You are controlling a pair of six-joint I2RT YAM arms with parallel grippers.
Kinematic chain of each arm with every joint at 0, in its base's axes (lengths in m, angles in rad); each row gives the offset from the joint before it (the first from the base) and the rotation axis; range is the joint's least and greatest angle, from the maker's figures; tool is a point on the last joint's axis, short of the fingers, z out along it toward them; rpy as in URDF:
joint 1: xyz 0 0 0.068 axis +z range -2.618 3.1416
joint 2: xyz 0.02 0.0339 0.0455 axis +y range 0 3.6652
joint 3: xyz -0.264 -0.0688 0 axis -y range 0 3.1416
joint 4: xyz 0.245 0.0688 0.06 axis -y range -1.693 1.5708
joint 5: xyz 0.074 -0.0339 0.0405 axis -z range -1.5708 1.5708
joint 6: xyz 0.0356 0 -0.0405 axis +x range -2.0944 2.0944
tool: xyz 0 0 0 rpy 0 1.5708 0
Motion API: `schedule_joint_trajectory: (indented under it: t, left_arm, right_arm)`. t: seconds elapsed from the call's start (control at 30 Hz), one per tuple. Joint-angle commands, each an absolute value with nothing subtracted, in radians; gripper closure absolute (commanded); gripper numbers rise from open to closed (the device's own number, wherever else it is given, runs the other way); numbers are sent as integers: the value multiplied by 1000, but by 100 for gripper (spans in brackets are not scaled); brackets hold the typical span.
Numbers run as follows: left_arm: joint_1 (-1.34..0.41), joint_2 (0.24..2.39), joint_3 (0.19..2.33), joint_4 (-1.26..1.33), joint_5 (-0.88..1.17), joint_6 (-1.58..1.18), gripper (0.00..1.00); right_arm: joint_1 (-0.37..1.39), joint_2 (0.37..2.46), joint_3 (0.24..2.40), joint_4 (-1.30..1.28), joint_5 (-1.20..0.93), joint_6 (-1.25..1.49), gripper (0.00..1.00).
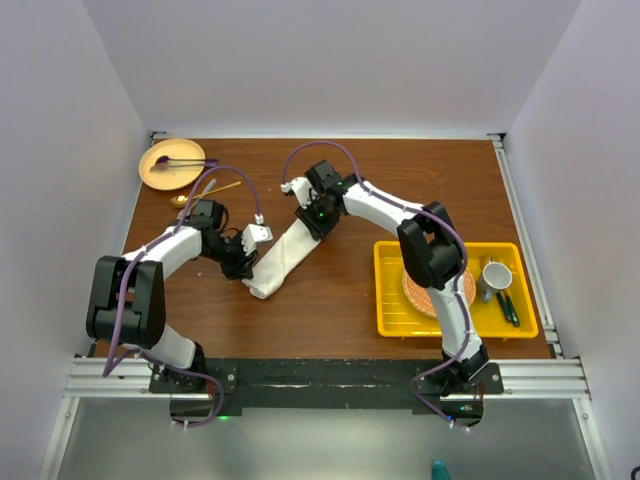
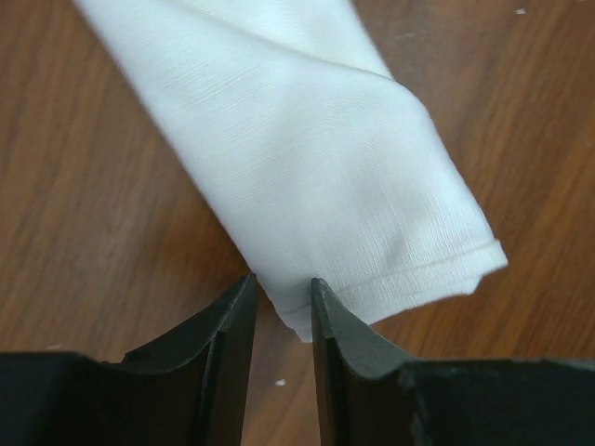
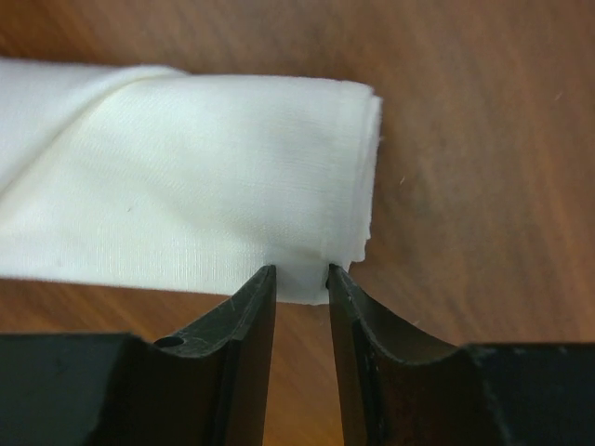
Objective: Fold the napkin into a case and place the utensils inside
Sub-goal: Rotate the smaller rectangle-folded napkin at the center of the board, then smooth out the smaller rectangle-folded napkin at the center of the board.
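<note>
The napkin (image 1: 283,255) lies on the wooden table as a narrow cream-white strip, folded lengthways and running diagonally. My left gripper (image 1: 249,273) is at its near-left end. In the left wrist view the jaws of the left gripper (image 2: 284,290) pinch the corner of the napkin (image 2: 316,158). My right gripper (image 1: 308,221) is at the far end. In the right wrist view the right gripper (image 3: 300,274) pinches the hemmed corner of the napkin (image 3: 186,204), which puckers between the tips. The gold utensils (image 1: 205,192) lie on the table at the far left, beside the plate.
A tan plate (image 1: 158,172) holding a purple utensil (image 1: 176,160) sits at the far left corner. A yellow tray (image 1: 395,320) at the right holds a woven orange mat (image 1: 425,298), a cup (image 1: 495,275) and dark green-handled utensils (image 1: 508,308).
</note>
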State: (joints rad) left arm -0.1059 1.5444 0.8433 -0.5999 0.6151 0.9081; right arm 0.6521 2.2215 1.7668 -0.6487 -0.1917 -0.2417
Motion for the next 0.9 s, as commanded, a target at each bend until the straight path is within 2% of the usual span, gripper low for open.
schedule_joint_trajectory:
  t: [0.0,0.33,0.53,0.57,0.67,0.7,0.73,0.8,0.87]
  left_arm:
    - [-173,1503,808,-597,666,875,65]
    - [-321,1549,890,-454,680,640,56]
    - [-316,1488,1018,-440,651,511,48]
    - [-302,1479,1055,-446,643,477,48]
    - [-200,1444,1115,-453,653,416,42]
    - [-163,1437,1161,-462,675,411,37]
    - [-93,1436,1184,-469,680,408,35]
    - [-33,1445,1261,-494,690,426,24]
    - [26,1459,1325,-488,635,426,21]
  right_arm:
    - [643,2305,1885,-589,-112,-278,65]
    - [634,2393,2046,-485,-72,-336,54]
    - [621,2353,2131,-471,-179,-265,38]
    - [620,2338,2144,-474,-189,-249,36]
    - [609,2257,2145,-476,-212,-215,19]
    - [609,2208,2141,-472,-210,-207,7]
    - [604,2185,2135,-471,-209,-201,3]
    - [600,2139,2115,-468,-204,-196,2]
    - [594,2080,2093,-465,-192,-175,2]
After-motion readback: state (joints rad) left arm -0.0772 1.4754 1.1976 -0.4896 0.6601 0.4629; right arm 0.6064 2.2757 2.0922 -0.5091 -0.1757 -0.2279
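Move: Both hands are down on opposite corners of the slanting folded napkin: the left at its near end's left corner, the right at its far end's right corner. The napkin's middle is about 8 cm right and 4 cm ahead of the left hand, 1 cm lower, and some 8 cm left and 5 cm back from the right hand. From the left hand, the gold spoon lies roughly 20 cm ahead and 10 cm left, the fork 18 cm ahead and 12 cm left. Sweeping low over the board in opposite senses, the right fingertips push their corner forward about 8 cm and slightly left while the left fingertips drag theirs about 7 cm right and a little back. Both then come off the cloth and rise, opening wider; the left also swings forward and back to its left, turning counter-clockwise, while the right tips its fingers more forward. ##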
